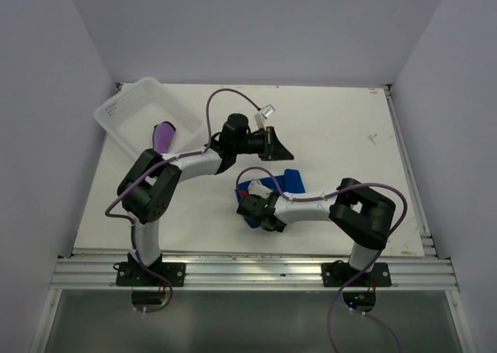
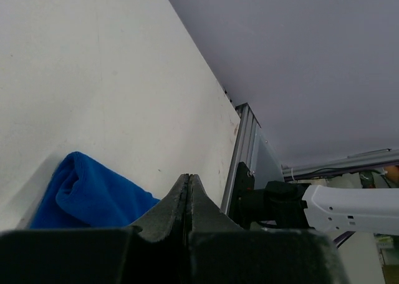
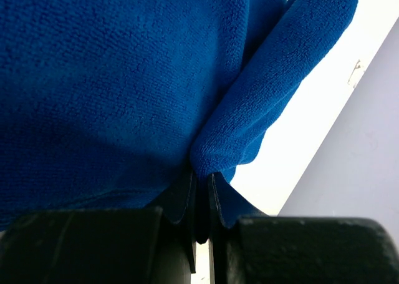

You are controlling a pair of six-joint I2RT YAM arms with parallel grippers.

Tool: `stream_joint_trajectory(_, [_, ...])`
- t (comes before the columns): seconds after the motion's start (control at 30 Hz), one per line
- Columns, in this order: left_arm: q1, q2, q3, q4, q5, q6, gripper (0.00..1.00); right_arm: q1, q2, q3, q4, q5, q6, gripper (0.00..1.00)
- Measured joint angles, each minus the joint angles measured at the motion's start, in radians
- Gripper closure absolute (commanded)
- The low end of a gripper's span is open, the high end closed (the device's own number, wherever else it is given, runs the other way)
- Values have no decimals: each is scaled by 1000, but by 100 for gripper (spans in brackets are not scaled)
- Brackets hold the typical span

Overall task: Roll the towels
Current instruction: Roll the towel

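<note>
The royal blue towel (image 1: 284,180) lies bunched near the middle of the table. My right gripper (image 1: 256,198) is at its near-right side. In the right wrist view the blue towel (image 3: 124,84) fills the frame, and my right gripper (image 3: 202,175) is shut on a folded edge of it. My left gripper (image 1: 284,152) hovers just beyond the blue towel with its jaws shut and nothing between them. In the left wrist view, the left gripper (image 2: 189,179) has the blue towel (image 2: 87,196) below and to its left. The purple towel (image 1: 165,136) sits rolled at the near edge of the white basket.
The white plastic basket (image 1: 132,109) stands tilted at the back left of the table. A metal rail (image 1: 248,271) runs along the near edge. The right arm's white link (image 2: 349,209) shows past the left fingers. Pale walls enclose three sides.
</note>
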Motion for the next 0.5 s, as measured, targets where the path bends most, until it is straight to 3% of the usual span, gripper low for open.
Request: stream_joint_trajectory(0.5, [-53, 216, 95, 55, 87, -12, 100, 4, 30, 8, -1, -3, -41, 100])
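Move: Below the left hand, about 15 cm down, lies the standing fold along the right side of the blue towel, its middle some 4 cm to the right and 4 cm back. The towel's flat part lies about 9 cm back, 4 cm left and 16 cm down. The right hand already pinches the fold's near part: the fold's middle is about 4 cm straight ahead of it, level in height, the flat part some 8 cm to its left, about 2 cm lower. Coming down about 6 cm towards the blue fold, the left hand, fingers still shut, first slides to its right (about 3.5 cm in all) while sinking, then drops almost straight, with a slight clockwise turn of the wrist. The right hand keeps its pinch on the near part of the fold and stays in place. ##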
